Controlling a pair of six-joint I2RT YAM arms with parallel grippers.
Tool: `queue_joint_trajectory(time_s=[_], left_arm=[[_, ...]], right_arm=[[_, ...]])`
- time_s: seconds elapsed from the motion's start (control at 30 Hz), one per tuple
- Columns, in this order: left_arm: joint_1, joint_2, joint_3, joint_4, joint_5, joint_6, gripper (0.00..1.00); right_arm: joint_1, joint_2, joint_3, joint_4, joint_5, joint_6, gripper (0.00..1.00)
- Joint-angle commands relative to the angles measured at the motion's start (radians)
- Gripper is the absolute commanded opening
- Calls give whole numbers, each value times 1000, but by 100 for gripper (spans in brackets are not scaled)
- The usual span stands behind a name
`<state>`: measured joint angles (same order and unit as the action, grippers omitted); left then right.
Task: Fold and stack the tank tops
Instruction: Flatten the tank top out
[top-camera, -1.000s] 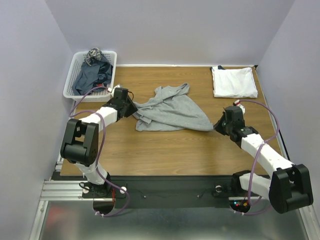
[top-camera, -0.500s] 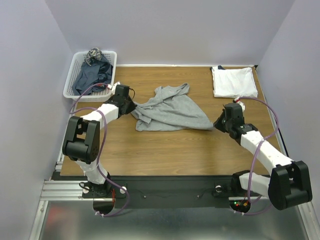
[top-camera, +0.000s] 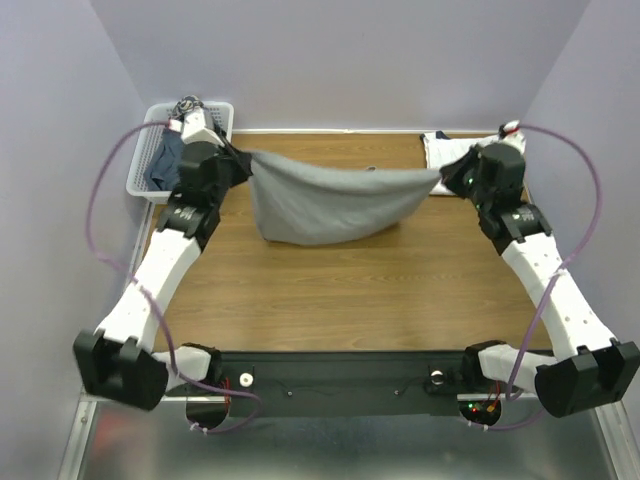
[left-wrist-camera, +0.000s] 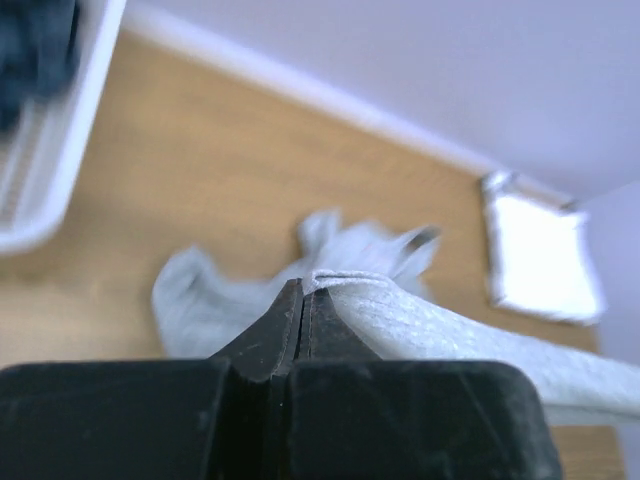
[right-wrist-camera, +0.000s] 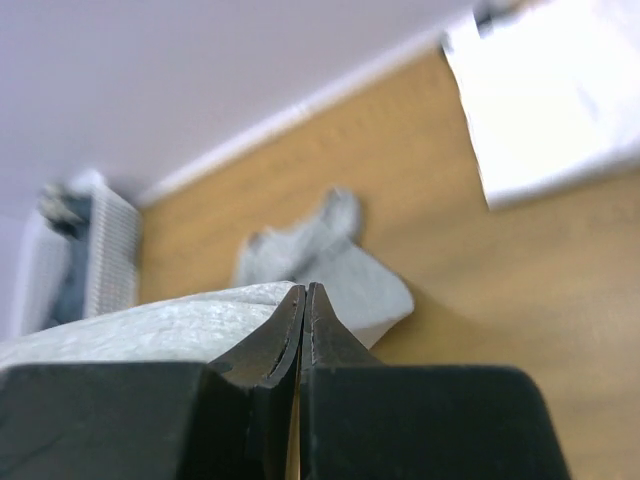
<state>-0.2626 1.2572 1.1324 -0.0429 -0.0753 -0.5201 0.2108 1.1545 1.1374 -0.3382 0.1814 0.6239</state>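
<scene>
The light grey tank top (top-camera: 330, 203) hangs stretched in the air between both grippers, its lower part sagging to the table. My left gripper (top-camera: 240, 160) is shut on its left corner; my right gripper (top-camera: 444, 175) is shut on its right corner. In the left wrist view the grey tank top (left-wrist-camera: 470, 335) runs off to the right from the left gripper (left-wrist-camera: 303, 290). The right wrist view has the grey cloth (right-wrist-camera: 130, 325) leaving the right gripper (right-wrist-camera: 304, 290) to the left. A folded white tank top (top-camera: 440, 150) lies at the back right, partly behind the right arm. Dark blue-grey tank tops (top-camera: 165, 160) fill the basket.
The white lattice basket (top-camera: 140, 185) stands at the back left corner, close behind the left arm. Purple walls close in the table on three sides. The folded white top (left-wrist-camera: 540, 255) sits by the back wall in the left wrist view.
Both arms have risen and swung toward the back, lifting the grey tank top off the table and pulling it taut. The left gripper closed on its corner a second ago.
</scene>
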Motion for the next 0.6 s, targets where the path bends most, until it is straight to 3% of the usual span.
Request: queue_joint_trajectory(time_s=[0.0,0.37,0.57], left_arm=[[-3,-206,110,179,41,120,0],[-3,-517,217,382,232,173,0],[-3,-568,268,428,246,166,0]], right_arm=[[-10,-30,211,4,78,-56,0],[-10,-127,628,8,81,-167,0],[-10,-138,804,8,26,-182,0]])
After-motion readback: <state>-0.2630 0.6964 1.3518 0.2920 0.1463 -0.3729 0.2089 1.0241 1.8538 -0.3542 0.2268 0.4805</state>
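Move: Hanging between the two closed grippers, which still pinch its corners, the grey tank top has its middle some 22 cm to the right of the left hand, roughly level with it fore and aft, and about 13 cm lower. From the right hand that middle lies about 22 cm left, 3 cm ahead and 10 cm below. The white folded stack is about 19 cm ahead of the right hand, 9 cm right and 21 cm down; the basket stands roughly 15 cm ahead of the left hand, 19 cm left and 18 cm below. Swinging fast up and away from the table, both hands carry the tank top's pinched corners some 35 cm higher, still shut on them. The left also sweeps back nearly 30 cm, the right first climbs almost straight, then draws back about 13 cm; they spread slightly apart, fingertips tipping upward, the left by about 65 degrees, the right nearly 50. ##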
